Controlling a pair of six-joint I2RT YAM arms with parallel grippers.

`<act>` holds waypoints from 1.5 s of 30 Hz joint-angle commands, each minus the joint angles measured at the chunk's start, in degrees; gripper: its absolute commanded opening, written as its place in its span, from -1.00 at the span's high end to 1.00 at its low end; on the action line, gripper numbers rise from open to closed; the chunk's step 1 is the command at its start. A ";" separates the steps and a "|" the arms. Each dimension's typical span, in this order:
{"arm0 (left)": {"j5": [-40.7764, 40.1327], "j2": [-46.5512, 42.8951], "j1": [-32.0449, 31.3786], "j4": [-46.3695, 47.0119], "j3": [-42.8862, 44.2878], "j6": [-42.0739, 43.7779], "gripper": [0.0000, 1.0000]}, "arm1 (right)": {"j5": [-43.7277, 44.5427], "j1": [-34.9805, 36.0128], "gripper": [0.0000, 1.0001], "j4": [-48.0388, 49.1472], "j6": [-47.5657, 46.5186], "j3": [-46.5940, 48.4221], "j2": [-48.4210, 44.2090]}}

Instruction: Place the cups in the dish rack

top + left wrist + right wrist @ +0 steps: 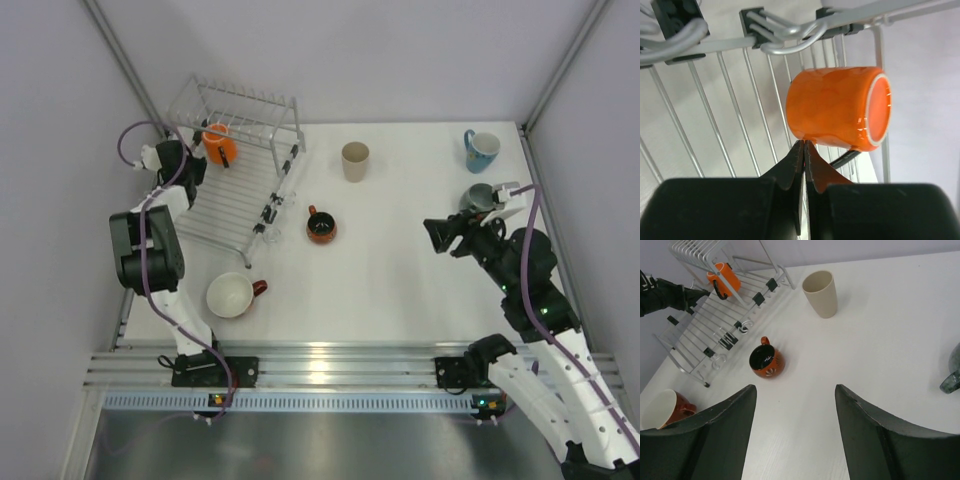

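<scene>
The orange mug (219, 146) stands upside down in the dish rack (230, 205), also seen in the left wrist view (832, 107). My left gripper (805, 143) is shut, its tips touching the mug's side with nothing between them. On the table stand the beige tumbler (355, 160), the small dark red-handled mug (320, 227), the wide white red-handled cup (232, 295) and the light blue mug (481, 150). My right gripper (795, 387) is open and empty above the table, well right of the dark mug (766, 361).
A grey-green mug (478, 197) stands close beside my right arm, at the right edge of the right wrist view (952, 375). The rack's tall tine rows (235, 100) rise at its far end. Grey walls close the table's sides.
</scene>
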 commanded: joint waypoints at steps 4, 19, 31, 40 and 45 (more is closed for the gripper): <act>-9.29 -9.78 0.14 -9.84 0.08 4.38 0.73 | -0.82 0.16 -0.30 -2.03 1.57 3.54 1.36; -13.86 -32.29 -3.20 -24.00 -9.67 18.61 -0.31 | 0.05 0.08 -0.31 -4.57 2.27 10.92 10.41; 1.43 -39.42 -22.08 -28.84 -8.27 27.06 -0.96 | 5.58 0.08 -0.30 -10.81 5.79 17.51 20.17; 9.69 -38.37 -41.51 -32.44 -6.25 32.94 -0.97 | 13.24 -0.27 -0.30 -18.20 7.28 22.35 26.84; 12.06 -40.03 -48.73 -32.35 -9.40 34.18 -0.96 | 17.28 -1.85 -0.30 -17.42 7.72 22.36 31.06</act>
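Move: The left gripper, shut beside the racked orange cup (about 5 cm ahead, 4 cm right), goes next for the small black cup, roughly 17 cm back, 31 cm right and 10 cm below. The beige cup stands some 3 cm ahead and 40 cm right. From the right gripper, its grey cup is about 22 cm ahead, 20 cm right and 24 cm below; the blue cup is 16 cm beyond that and 4 cm farther right. Bring the empty left gripper back and up out of the rack, away from the orange cup, then sweep it about 34 cm right towards the black cup, still drawing back, opening wide and turning some 70 degrees clockwise. Meanwhile ease the right gripper about 7 cm forward and a little down towards the grey cup, fingers staying open, tipping down and turning slightly clockwise. ##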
